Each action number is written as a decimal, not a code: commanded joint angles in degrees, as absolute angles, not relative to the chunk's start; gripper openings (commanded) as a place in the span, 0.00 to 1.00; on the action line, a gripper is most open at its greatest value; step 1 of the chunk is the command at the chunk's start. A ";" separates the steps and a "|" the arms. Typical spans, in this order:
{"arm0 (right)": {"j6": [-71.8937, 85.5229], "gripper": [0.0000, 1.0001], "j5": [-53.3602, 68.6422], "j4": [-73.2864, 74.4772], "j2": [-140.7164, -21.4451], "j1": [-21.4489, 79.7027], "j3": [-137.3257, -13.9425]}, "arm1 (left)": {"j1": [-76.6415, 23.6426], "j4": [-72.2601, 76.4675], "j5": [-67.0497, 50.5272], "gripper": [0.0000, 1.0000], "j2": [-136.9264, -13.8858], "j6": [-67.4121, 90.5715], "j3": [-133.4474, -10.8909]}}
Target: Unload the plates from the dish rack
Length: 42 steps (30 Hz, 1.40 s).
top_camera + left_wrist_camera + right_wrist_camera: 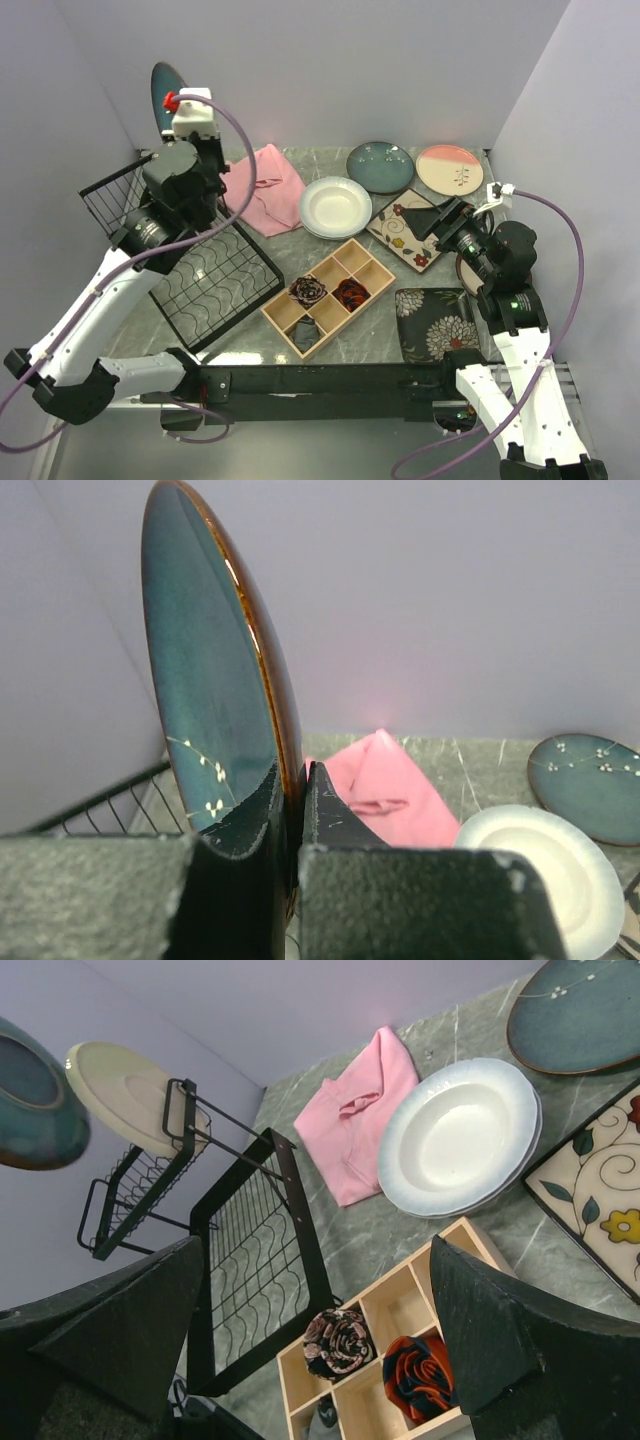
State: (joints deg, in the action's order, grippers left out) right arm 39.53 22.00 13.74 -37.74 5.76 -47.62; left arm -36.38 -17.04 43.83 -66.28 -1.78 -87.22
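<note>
My left gripper (296, 780) is shut on the lower rim of a round teal plate (210, 680), held upright on edge high above the dish rack's (215, 280) raised grid end; the same plate shows at the back left (163, 95). A cream plate (120, 1085) shows beside that raised grid (140, 1190). My right gripper (315, 1250) hangs open and empty over the square cream floral plate (405, 230). On the table lie a second teal plate (380, 165), a pink-cream plate (449, 170), a white plate (335, 206) and a square black floral plate (437, 322).
A wooden compartment tray (330, 297) with rolled cloths stands between the rack and the square plates. A pink cloth (265, 185) lies behind the rack, left of the white plate. Walls close in at the back and both sides. A cream plate with a dark brown rim (462, 268) lies partly under the right arm.
</note>
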 commanded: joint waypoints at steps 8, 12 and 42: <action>38.49 1.00 21.62 12.22 -37.79 6.06 -48.87 | -53.25 14.06 61.08 0.01 -69.08 -35.58 -91.94; 39.81 1.00 23.64 12.92 -41.29 6.15 -49.74 | -61.23 17.48 59.16 0.01 -69.87 -42.79 -88.00; 34.81 0.96 37.62 15.47 -56.34 5.36 -57.75 | -82.79 37.23 52.91 0.01 -87.18 -62.54 -57.32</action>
State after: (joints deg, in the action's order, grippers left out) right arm 38.79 36.10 15.46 -55.42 5.58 -56.42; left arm -81.78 20.25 47.97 -88.90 -52.36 -57.91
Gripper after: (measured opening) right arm 0.986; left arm 0.071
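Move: The left hand already holds the blue plate upright, high above the rack; the open right gripper waits about 40 cm to its right, 7 cm nearer the base and 14 cm lower. Some 50 cm below the left hand lie the white plates, 13 cm ahead and 25 cm right, and the wooden box, 15 cm back and 22 cm right. From the right hand, the blue plate's middle is roughly 14 cm ahead, 43 cm left and 20 cm higher. Keeping its pinch on the blue plate's rim, the left hand first lifts it some 5 cm while drawing back, then sweeps it about 30 cm right and down over the wooden box towards the right gripper, rolling its left side up some 60 degrees and swinging clockwise, easing off at the end. The right hand, fingers still wide open, comes a few centimetres forward and left to meet the plate, bobbing up and down once on the way and turning about 15 degrees counter-clockwise as its fingertips tip downward. ##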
